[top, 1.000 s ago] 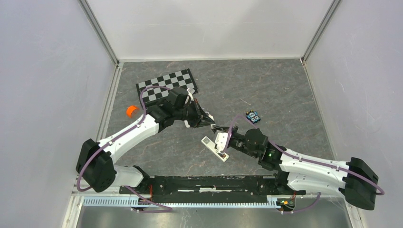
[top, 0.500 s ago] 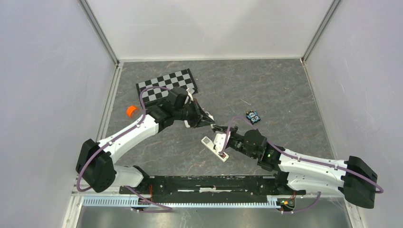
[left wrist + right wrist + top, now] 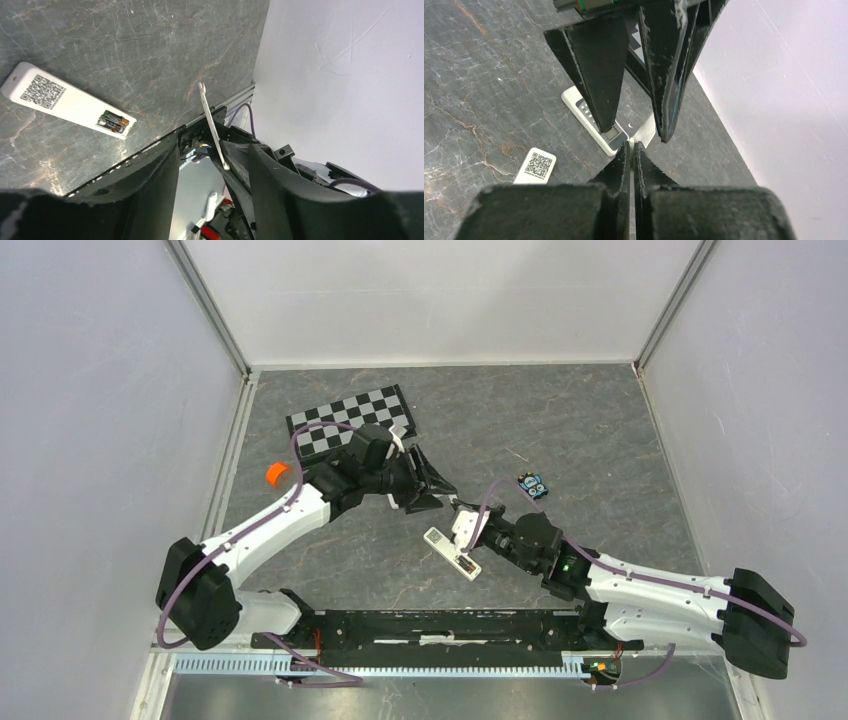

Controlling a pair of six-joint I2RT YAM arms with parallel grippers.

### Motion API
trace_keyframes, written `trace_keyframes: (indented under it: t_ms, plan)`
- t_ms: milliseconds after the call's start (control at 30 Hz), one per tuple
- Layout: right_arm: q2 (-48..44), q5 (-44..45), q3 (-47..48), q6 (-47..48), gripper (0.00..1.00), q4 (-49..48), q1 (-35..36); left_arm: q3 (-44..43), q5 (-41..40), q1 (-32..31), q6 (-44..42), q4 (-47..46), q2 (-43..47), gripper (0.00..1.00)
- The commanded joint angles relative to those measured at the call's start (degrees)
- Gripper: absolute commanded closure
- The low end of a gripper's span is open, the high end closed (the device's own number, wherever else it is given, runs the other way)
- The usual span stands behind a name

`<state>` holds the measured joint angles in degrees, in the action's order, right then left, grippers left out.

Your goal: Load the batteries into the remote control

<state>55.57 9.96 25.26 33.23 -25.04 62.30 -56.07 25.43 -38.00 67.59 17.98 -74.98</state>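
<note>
The white remote control (image 3: 55,97) lies back-up on the table, a QR sticker at one end. The batteries (image 3: 114,121) sit in its open recess at the other end. In the top view the remote (image 3: 450,551) lies just below both grippers. My right gripper (image 3: 462,528) is shut on a thin white cover plate (image 3: 647,132) and holds it above the remote; the plate shows edge-on in the left wrist view (image 3: 210,117). My left gripper (image 3: 433,487) is open and empty, its fingers (image 3: 591,65) spread to either side of the plate's far end, not touching it.
A grey-white remote with a screen (image 3: 599,122) lies under my left gripper. A small black-and-blue gadget (image 3: 533,484) sits to the right. A checkerboard (image 3: 350,418) and an orange cap (image 3: 276,474) are at the left. The rail (image 3: 440,625) runs along the near edge.
My left gripper has opened wide and drawn back a little from the cover plate. My right gripper still holds the plate and has shifted slightly up and left.
</note>
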Motion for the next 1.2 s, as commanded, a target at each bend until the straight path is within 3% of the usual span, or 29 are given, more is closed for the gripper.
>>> trace_keyframes:
  t_ms: [0,100,200,400,500,633,800,1167]
  plan:
    - [-0.12,6.10,2.79,-7.90,1.00,1.87,0.06,-0.17,-3.54,0.01,-2.29,-0.37,2.44,0.34]
    - [-0.76,8.74,4.47,-14.92,1.00,7.99,-0.12,0.02,-8.55,0.66,-6.58,1.47,3.25,0.24]
    - [-1.83,5.94,5.48,-22.00,1.00,14.88,-0.64,2.17,-14.34,2.43,-10.74,3.35,4.64,0.15]
    - [-2.09,-19.59,5.51,-33.88,1.00,19.43,-2.20,8.20,-15.49,6.17,-16.58,3.36,6.04,0.09]
    - [0.03,-24.19,5.81,-38.42,1.00,19.54,-3.13,9.48,-17.72,6.25,-18.81,4.35,6.75,0.09]
    - [4.09,-26.21,7.50,-41.10,1.00,22.85,-4.28,10.85,-19.24,6.35,-21.08,4.81,7.16,0.09]
    - [9.22,-27.75,9.74,-41.99,1.00,28.54,-4.47,12.42,-14.85,6.36,-22.67,2.68,3.83,0.10]
    - [15.04,-22.98,13.30,-39.17,1.00,38.36,-7.79,14.70,-9.64,6.26,-21.83,-2.92,-3.59,0.14]
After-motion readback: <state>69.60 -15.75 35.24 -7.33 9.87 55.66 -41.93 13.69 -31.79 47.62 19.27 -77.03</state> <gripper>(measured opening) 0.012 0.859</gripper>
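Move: The battery bay of the white remote, where the cover in the right hand is headed, lies about 7 cm back, 1 cm left and 18 cm below that hand. The keyed remote is roughly 9 cm ahead of the right hand and 12 cm to its left, and the blue toy some 10 cm ahead and 15 cm to its right, both about 19 cm down. From the left hand, the bay is about 8 cm back, 3 cm right and 18 cm below. The white cover, still pinched in the shut right fingers, is carried down about 13 cm and back some 8 cm towards the battery bay, while the right wrist tips the fingers down by about 60 degrees. The left hand, already loose of the cover, opens wider and withdraws down and to its left, rolling its left side up. ##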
